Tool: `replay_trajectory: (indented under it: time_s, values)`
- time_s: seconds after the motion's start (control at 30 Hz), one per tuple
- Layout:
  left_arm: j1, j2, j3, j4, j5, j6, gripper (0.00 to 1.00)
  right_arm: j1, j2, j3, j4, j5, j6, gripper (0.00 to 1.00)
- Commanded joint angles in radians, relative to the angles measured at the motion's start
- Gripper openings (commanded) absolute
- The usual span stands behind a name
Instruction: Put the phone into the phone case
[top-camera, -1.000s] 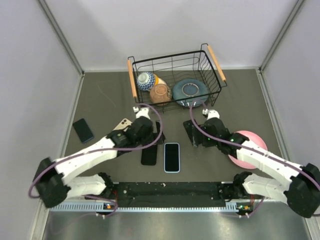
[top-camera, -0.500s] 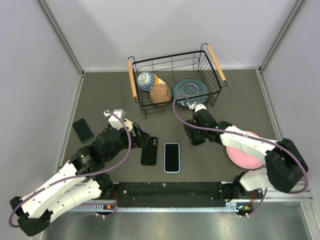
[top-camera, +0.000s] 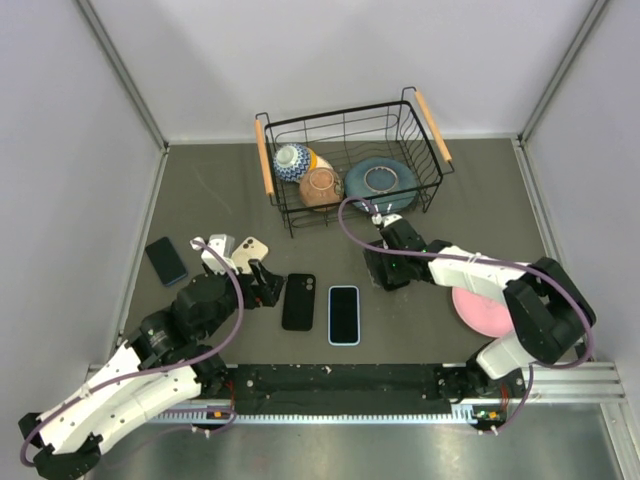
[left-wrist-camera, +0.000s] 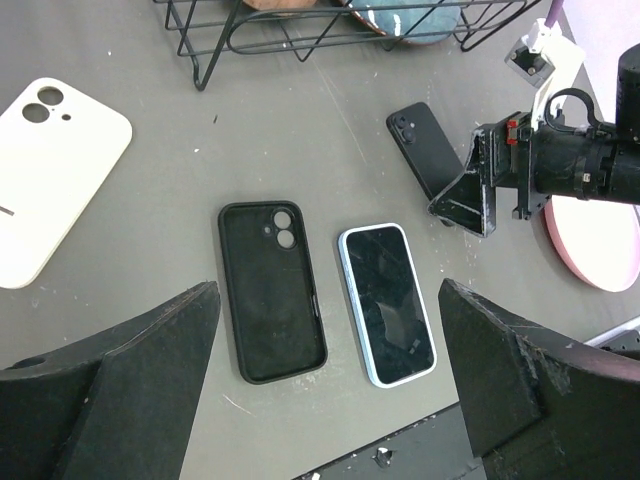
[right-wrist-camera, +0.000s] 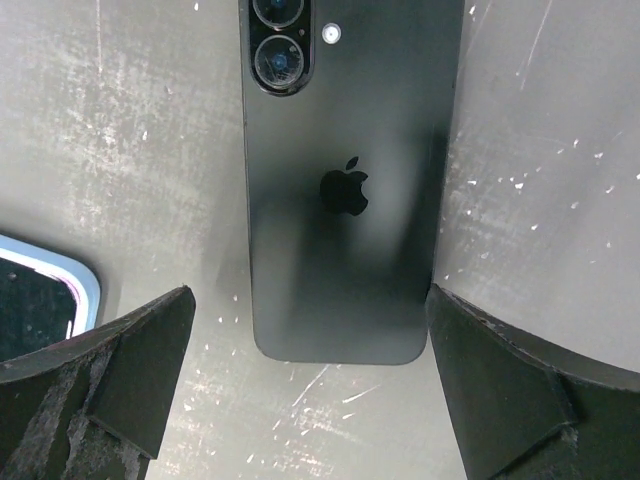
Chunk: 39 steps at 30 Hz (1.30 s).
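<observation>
An empty black phone case (top-camera: 298, 301) lies inner side up on the grey table, also in the left wrist view (left-wrist-camera: 272, 290). Right of it lies a phone with a light blue edge (top-camera: 343, 314), screen up (left-wrist-camera: 387, 303). A black phone (right-wrist-camera: 345, 180) lies face down further right (left-wrist-camera: 425, 148). My right gripper (top-camera: 385, 268) is open and its fingers straddle that phone's lower end (right-wrist-camera: 308, 295) without touching it. My left gripper (top-camera: 262, 285) is open and empty, above and left of the black case (left-wrist-camera: 330, 290).
A cream phone case (top-camera: 250, 250) lies left of the black case (left-wrist-camera: 50, 180). A dark blue phone (top-camera: 166, 260) lies at far left. A wire basket (top-camera: 265, 160) with bowls stands at the back. A pink plate (top-camera: 490, 310) sits at the right.
My left arm has drawn back to the left and up, off the black case, uncovering the cream case. My right gripper has shifted slightly left over the black phone.
</observation>
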Motion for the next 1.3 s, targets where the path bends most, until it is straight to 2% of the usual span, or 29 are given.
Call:
replay_trajectory:
  time_s: [0.0,0.17,0.43,0.7,0.83,0.87,1.0,1.13,1.27]
  values:
    - [0.001,0.004,-0.015,0.042,0.018,-0.020,0.95,-0.010,0.041,0.017,0.046,-0.010,0.001,0.98]
    - [0.000,0.022,-0.027,0.072,0.030,-0.035,0.94,-0.010,0.059,0.018,0.039,0.063,0.016,0.98]
    - [0.001,0.075,-0.036,0.118,0.050,-0.042,0.93,-0.011,0.080,0.030,0.036,0.037,-0.021,0.98]
    - [0.001,0.113,-0.039,0.128,0.073,-0.069,0.86,-0.011,0.096,0.001,0.040,-0.042,0.008,0.86]
    - [0.001,0.153,-0.026,0.125,0.110,-0.092,0.81,-0.011,0.064,-0.031,0.040,-0.049,0.053,0.67]
    - [0.001,0.170,-0.026,0.133,0.116,-0.098,0.81,-0.011,0.045,-0.035,0.043,-0.055,0.061,0.65]
    - [0.001,0.219,-0.033,0.203,0.189,-0.109,0.77,-0.011,-0.007,-0.071,0.046,-0.082,0.100,0.61]
    - [0.000,0.289,-0.036,0.265,0.271,-0.129,0.74,-0.011,-0.096,-0.132,0.088,-0.110,0.188,0.54]
    - [0.000,0.398,-0.030,0.357,0.315,-0.134,0.73,-0.010,-0.215,-0.212,0.148,-0.162,0.254,0.53]
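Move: The right hand, open low over the near end of the black phone, has the phone's middle about 4 cm ahead, 1 cm to its left and 1 cm below. On the table, the blue-rimmed phone lies some 12 cm left and 9 cm back from this hand, and the black phone case about 24 cm left and 6 cm back. From the left hand, the black phone lies roughly 13 cm ahead, 25 cm to the right and 20 cm below. Down just over 1 cm and slightly forward, the right hand settles around the black phone, then pinches its long edges near the close end and, still gripping, pulls it back about 3 cm, rolling its left side up some 10 degrees. The left hand swings about 7 cm right and 5 cm down towards the black phone, tipping down, turning clockwise and partly closing on nothing. ##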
